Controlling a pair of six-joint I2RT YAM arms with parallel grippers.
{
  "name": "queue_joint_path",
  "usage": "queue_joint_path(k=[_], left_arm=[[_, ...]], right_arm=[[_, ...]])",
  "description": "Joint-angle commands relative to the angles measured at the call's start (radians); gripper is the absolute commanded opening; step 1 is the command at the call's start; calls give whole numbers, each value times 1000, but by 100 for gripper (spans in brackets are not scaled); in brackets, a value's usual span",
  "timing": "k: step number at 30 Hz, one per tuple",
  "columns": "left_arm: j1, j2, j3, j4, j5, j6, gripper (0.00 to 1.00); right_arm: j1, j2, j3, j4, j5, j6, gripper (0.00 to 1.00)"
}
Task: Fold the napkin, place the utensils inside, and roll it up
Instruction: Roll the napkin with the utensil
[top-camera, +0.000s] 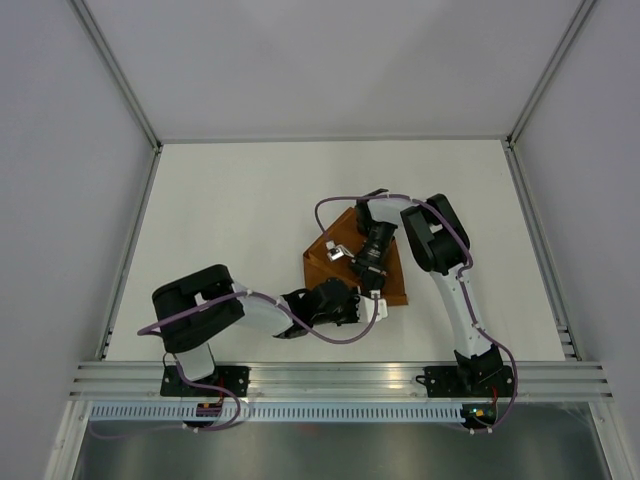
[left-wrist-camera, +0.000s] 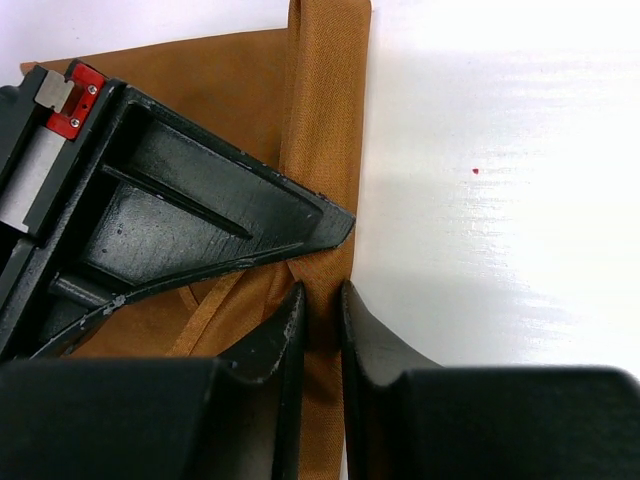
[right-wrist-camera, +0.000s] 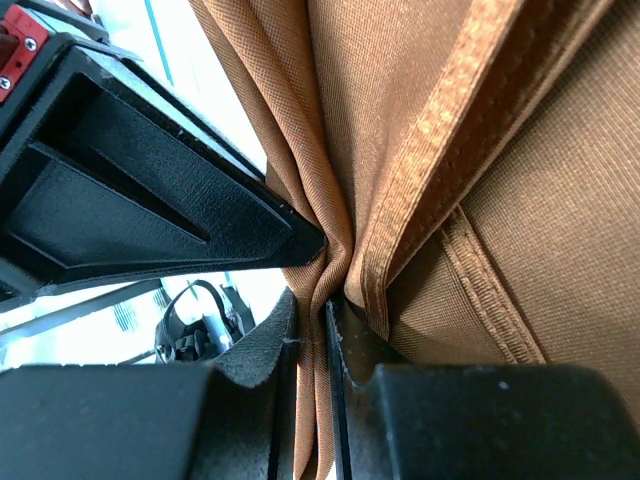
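The rust-orange napkin (top-camera: 392, 280) lies bunched on the white table, right of centre, between the two arms. My left gripper (top-camera: 358, 303) reaches in from the left. In the left wrist view its fingers (left-wrist-camera: 322, 295) are closed on a narrow upright fold of the napkin (left-wrist-camera: 230, 90) at the cloth's right edge. My right gripper (top-camera: 366, 285) comes down from behind. Its jaws (right-wrist-camera: 325, 305) pinch several gathered layers of the napkin (right-wrist-camera: 540, 230) beside a hemmed edge. Each wrist view shows the other gripper's black finger (left-wrist-camera: 200, 200) (right-wrist-camera: 150, 200) close by. The utensils are out of view.
Bare white table (top-camera: 250, 220) surrounds the cloth. Grey enclosure walls stand at the left, back and right. An aluminium rail (top-camera: 340, 375) carrying both arm bases runs along the near edge. Purple cables (top-camera: 330, 205) loop over the arms and the napkin.
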Motion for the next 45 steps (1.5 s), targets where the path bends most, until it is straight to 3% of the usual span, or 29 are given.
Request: queue_joint_path(k=[1, 2, 7, 10, 15, 20, 26, 31, 38, 45], left_arm=[[26, 28, 26, -106, 130, -79, 2], [41, 25, 32, -129, 167, -87, 2], [84, 17, 40, -155, 291, -136, 2], [112, 13, 45, -163, 341, -162, 2], [162, 19, 46, -160, 423, -202, 2], [239, 25, 49, -134, 540, -277, 2], [311, 68, 77, -112, 680, -361, 2], [346, 132, 118, -101, 781, -424, 2], [397, 186, 138, -68, 879, -481, 2], [419, 226, 166, -63, 919, -524, 2]], right_arm=[[-14, 22, 12, 216, 75, -57, 11], [-18, 12, 10, 220, 67, -54, 20], [-46, -87, -2, 275, 19, 9, 45], [-67, -150, -11, 329, 2, 70, 51], [-132, -279, -78, 470, -28, 196, 51], [-212, -458, -238, 742, 2, 263, 51], [-265, -714, -538, 1031, 22, 234, 50], [-259, -928, -802, 1214, 4, 118, 54], [-169, -1155, -1022, 1303, 28, -3, 55], [49, -1259, -1186, 1432, 169, 9, 56]])
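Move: Both grippers already pinch the napkin's rolled near edge, which runs left to right in front of the arms. The roll's middle lies about 3 cm to the left of the left fingers and about 6 cm to the left of the right ones, level with both fore and aft. Its right end is some 8 cm to the right of the left fingers, in line with them. The open napkin's middle is roughly 10 cm ahead of the left fingers, 3 cm to their left and 1 cm lower. Keep the left gripper shut on the roll almost in place and turn it about 50 degrees, its forward side tipping down, to roll the edge forward. Open the right fingers off the roll, swing them some 12 cm forward over the open napkin and a little right while rising, then come back, strongly reoriented and still open, to about 4 cm above the roll, just right of the left grip. ##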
